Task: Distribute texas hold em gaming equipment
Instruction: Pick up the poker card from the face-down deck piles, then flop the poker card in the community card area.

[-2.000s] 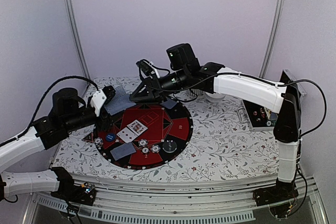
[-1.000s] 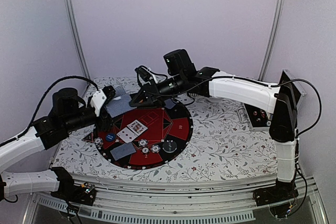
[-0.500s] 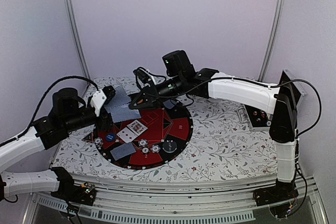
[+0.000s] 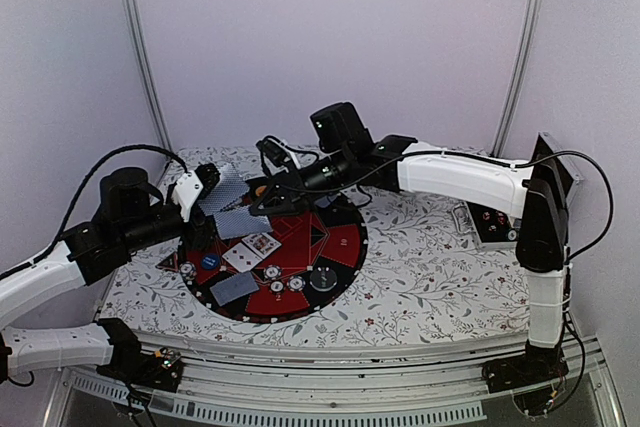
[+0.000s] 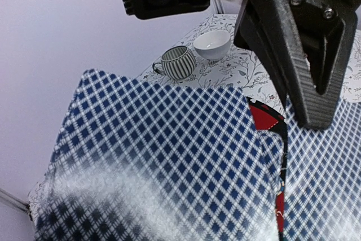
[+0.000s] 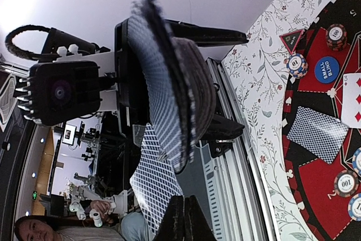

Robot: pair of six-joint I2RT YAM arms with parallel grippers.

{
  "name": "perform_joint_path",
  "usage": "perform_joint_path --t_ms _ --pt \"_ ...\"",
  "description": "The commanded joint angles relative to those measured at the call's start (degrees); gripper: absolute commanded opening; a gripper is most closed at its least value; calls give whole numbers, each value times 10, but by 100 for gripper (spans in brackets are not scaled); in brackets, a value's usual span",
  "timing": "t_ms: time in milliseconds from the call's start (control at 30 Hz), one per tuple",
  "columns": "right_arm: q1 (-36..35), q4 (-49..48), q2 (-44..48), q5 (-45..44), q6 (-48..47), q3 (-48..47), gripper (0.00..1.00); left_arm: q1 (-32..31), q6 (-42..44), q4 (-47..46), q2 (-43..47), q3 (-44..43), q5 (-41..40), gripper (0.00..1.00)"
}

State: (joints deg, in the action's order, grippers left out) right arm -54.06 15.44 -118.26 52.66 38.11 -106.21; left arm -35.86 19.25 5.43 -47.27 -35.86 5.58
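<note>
My left gripper (image 4: 212, 195), part open, holds a fanned deck of playing cards (image 4: 228, 190) with checked blue backs, held up over the mat's left rim. In the right wrist view its fingers (image 6: 210, 39) clamp the deck (image 6: 169, 83) from both sides. The deck (image 5: 158, 156) fills the left wrist view and hides that gripper's own jaws. My right gripper (image 4: 262, 205) is shut on one card (image 6: 153, 187) just below the deck, pinched at its edge by the fingertips (image 6: 176, 221). Poker chips (image 4: 272, 271), a blue chip (image 4: 210, 261), two face-up cards (image 4: 262, 242) and a face-down card (image 4: 234, 289) lie on the mat.
The round red-and-black mat (image 4: 340, 242) covers the table's middle left. A ribbed cup (image 5: 176, 62) and a white bowl (image 5: 212, 44) stand behind it. A small box (image 4: 495, 222) sits at the right edge. The right arm reaches across the mat's back.
My right gripper has closed on a card at the deck and drawn it down and away, so it now hangs apart below the deck. The left arm has held still.
</note>
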Motion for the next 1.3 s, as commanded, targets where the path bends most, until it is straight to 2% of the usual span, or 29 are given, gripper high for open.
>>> perform_joint_path --t_ms 0,167,367,433,500,633,833,967,1100,1267 --pt "-3 7 46 17 -15 6 2 7 1 -6 6 -15 2 58" --pt "-1 58 69 32 -53 4 1 8 1 -6 6 -15 0 57" --pt "8 168 106 1 -134 -10 1 8 1 -6 7 -15 -10 57" --pt "17 235 119 -54 -187 -29 1 8 1 -7 8 -15 -15 58" --pt "29 297 131 -159 -236 -40 1 8 1 -8 8 -15 -19 58" --pt "50 319 136 -302 -312 -28 1 8 1 -11 11 -15 -29 58" --pt "54 248 66 -422 -471 -34 1 8 3 -15 17 -13 -44 58" --pt "57 176 -2 -477 -539 -62 1 9 4 -15 17 -13 -49 58" --pt "57 48 -61 -501 -600 -69 1 10 3 -16 17 -12 -47 58" --pt "56 -55 -130 -513 -668 -76 1 12 3 -15 12 -13 -47 58"
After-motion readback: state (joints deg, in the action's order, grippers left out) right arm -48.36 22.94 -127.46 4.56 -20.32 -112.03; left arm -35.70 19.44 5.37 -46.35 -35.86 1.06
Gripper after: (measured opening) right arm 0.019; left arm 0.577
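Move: The right hand already pinches a face-down card, just clear of the deck in the left hand; that deck is about 7 cm left and 4 cm ahead of the right hand, level with it. The third card slot lies some 11 cm ahead, 2 cm right and 25 cm below, with the king about 8 cm ahead and 2 cm left of the hand, and the far face-down pile 23 cm ahead, 12 cm right. From the left hand the slot is 7 cm ahead, 12 cm right. Keeping its pinch on the card, the right hand first lifts it about 4 cm, easing back and right away from the deck, then swings quickly forward some 21 cm while sinking about 15 cm, over the far half of the mat. On that swing the wrist turns some 70 degrees, so the shut fingers go from pointing left to pointing forward-left and down, while the left hand keeps hold of the deck and barely shifts. ##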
